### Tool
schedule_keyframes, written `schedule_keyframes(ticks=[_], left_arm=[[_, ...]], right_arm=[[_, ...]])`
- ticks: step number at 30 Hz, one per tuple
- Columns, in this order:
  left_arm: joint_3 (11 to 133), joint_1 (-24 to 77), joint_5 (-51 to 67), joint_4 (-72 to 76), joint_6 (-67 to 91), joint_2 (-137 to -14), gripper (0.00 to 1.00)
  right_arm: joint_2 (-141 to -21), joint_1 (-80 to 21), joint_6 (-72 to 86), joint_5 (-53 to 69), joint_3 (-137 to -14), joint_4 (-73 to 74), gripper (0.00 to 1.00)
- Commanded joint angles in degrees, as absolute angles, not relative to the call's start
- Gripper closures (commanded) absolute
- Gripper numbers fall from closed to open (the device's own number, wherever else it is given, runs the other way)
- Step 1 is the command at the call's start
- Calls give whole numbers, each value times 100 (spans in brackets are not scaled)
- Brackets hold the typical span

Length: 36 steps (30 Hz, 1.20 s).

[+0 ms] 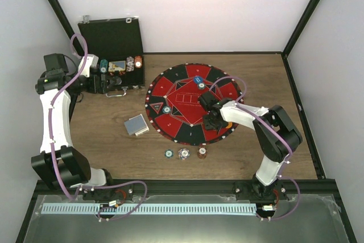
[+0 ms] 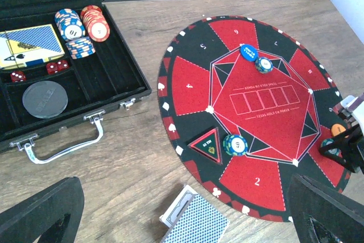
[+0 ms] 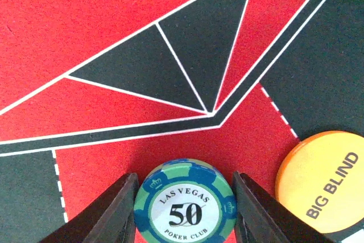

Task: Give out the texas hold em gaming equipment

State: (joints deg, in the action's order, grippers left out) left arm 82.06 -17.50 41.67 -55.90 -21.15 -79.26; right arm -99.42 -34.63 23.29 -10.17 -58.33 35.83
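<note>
On the right side of the round red-and-black mat (image 1: 170, 126), my right gripper (image 3: 185, 209) is shut on a green-and-blue "50" poker chip (image 3: 186, 203), one finger against each edge. Just right of it lies an orange "BIG BLIND" disc (image 3: 324, 180). A blue disc (image 2: 248, 52) and a chip (image 2: 263, 64) lie at the mat's far side, and another green chip (image 2: 235, 144) sits beside a triangular marker (image 2: 209, 145). Blue-backed cards (image 1: 136, 124) lie on the wood left of the mat. My left gripper (image 1: 116, 82) hangs open near the case, holding nothing.
The open black case (image 1: 91, 29) stands at the back left with chip stacks (image 2: 85, 27), a card deck, red dice and a black disc inside. Three chips (image 1: 183, 153) lie in a row on the wood in front of the mat.
</note>
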Motion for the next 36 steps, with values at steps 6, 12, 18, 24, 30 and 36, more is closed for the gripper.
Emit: schedule_keyframes(ticks=[6,12,18,24,30,36], left_arm=[[8366,-1784,4325,-5685,-2165,-7845,0],[8342,-1786,4221,-5671,-2168,-7841,0],[8347,-1785,4157,-5612,-2139,-7816,0],[8402,-1784,4120,-5643,-2093,-7892,0],[8402,-1784,4166,-5634,-2079,-7877,0],[8402,-1779,4139,-5660,-2121,-7877,0]], right_arm=[[-9593,-3425,2444,-1025,-6205,3864,30],[-9137,-3827,2472,-1169,-6623,4254,26],[-8851,-4601,2596,-1277,-6862,4553,19],[-8870,-5578,2775,-1100,-7007,4685,17],[-9283,-6387,2955,-948,-6956,4660,17],[-9555,-6679,3012,-766,-6785,4557,16]])
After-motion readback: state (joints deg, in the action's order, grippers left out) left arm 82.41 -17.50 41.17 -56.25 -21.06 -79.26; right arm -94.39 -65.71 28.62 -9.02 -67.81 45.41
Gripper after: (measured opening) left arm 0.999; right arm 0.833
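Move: The row of chips is behind and to the left of the right hand. The blue-and-peach chip stack is about 12 cm back and 15 cm left, roughly at fingertip height; the single green chip is level with it, some 6 cm farther left, and the red chip stack about 8 cm to its right. The big blind button is about 5 cm right of the right hand and 1 cm ahead. From the left hand, the blue-and-peach chip stack is roughly 30 cm right, 18 cm back and 27 cm below. Straight up first, the right fingers opening wide to let go of the green 50 chips beside the big blind button. After rising about 10 cm, the hand swings left and back, some 15 cm left and 12 cm back in all, turning about 25 degrees counter-clockwise. It begins to sink with open fingers over the blue-and-peach chip stack, not yet touching it. ##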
